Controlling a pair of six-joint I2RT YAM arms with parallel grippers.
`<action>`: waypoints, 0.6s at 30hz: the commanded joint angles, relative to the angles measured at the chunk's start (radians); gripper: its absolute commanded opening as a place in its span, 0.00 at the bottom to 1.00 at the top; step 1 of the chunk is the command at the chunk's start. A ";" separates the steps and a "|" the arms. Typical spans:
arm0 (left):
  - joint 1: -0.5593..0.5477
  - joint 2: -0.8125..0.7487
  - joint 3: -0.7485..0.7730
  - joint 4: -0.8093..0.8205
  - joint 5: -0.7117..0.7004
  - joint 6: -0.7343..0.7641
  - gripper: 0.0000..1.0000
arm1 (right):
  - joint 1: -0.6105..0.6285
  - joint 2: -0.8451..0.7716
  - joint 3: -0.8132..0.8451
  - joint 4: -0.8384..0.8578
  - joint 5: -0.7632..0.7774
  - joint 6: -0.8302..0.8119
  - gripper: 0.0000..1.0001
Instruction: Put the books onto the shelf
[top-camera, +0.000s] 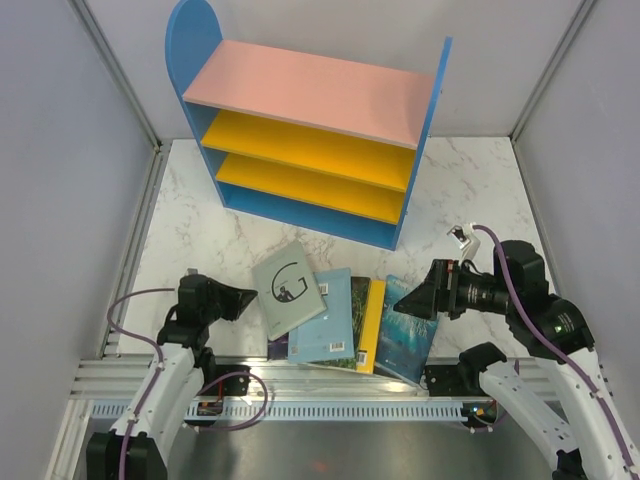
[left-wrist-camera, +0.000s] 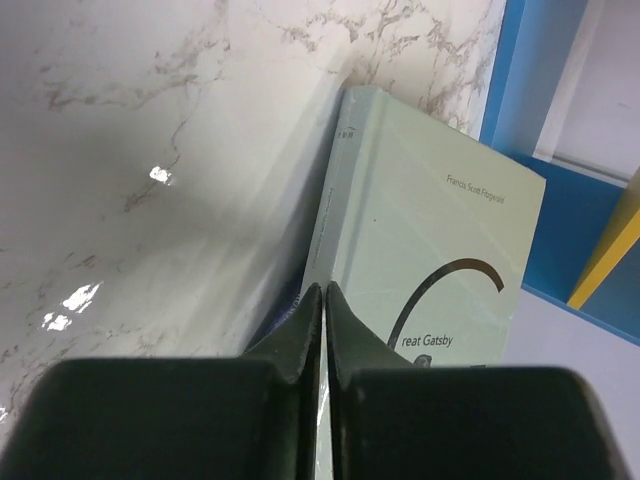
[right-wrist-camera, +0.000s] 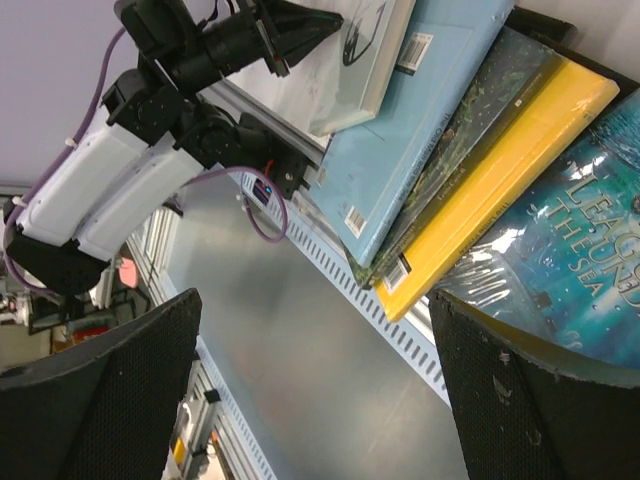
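Observation:
Several books lie fanned at the table's near edge. The grey-green "G" book (top-camera: 288, 285) (left-wrist-camera: 430, 250) (right-wrist-camera: 365, 50) is on top, over a light blue book (top-camera: 330, 325) (right-wrist-camera: 430, 110), a dark-covered one (right-wrist-camera: 480, 110), a yellow one (top-camera: 372, 320) (right-wrist-camera: 500, 170) and a teal ocean book (top-camera: 405, 340) (right-wrist-camera: 570, 240). My left gripper (top-camera: 250, 295) (left-wrist-camera: 325, 290) is shut at the left edge of the "G" book, nothing between its jaws. My right gripper (top-camera: 400, 303) (right-wrist-camera: 315, 310) stands open beside the teal book, holding nothing. The shelf (top-camera: 310, 140) (left-wrist-camera: 560, 200) stands behind, its boards bare.
A slotted metal rail (top-camera: 330, 385) (right-wrist-camera: 340, 270) runs along the near edge under the overhanging books. Grey walls (top-camera: 60, 180) close in left and right. The marble tabletop (top-camera: 190, 230) stretches between the books and the shelf.

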 joint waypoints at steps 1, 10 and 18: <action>-0.004 0.030 0.088 0.014 0.061 0.014 0.02 | 0.004 -0.014 -0.020 0.112 0.027 0.090 0.98; -0.003 0.076 0.213 -0.146 0.092 0.146 0.87 | 0.004 -0.008 -0.053 0.227 0.065 0.185 0.98; -0.003 -0.099 0.156 -0.369 0.000 0.127 1.00 | 0.004 -0.020 -0.063 0.210 0.050 0.185 0.98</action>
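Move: The Great Gatsby book lies to the right of the left gripper, its middle about 9 cm off, level fore and aft and perhaps 1 cm below; the shut fingertips are at its spine. From the same gripper the light-blue book is roughly 18 cm right and 5 cm back, the yellow book 29 cm right and 8 cm back. From the right gripper the Gatsby is about 28 cm left, 7 cm ahead and 24 cm below. Lift the left gripper about 6 cm off the spine side of the Gatsby book, easing a little forward, and spread the fingers wide as it rises. Then sink about 2 cm while drawing back some 3 cm, so the open fingers end over the book's left part. Meanwhile carry the empty, open right gripper 2.5 cm forward, high above the books. ##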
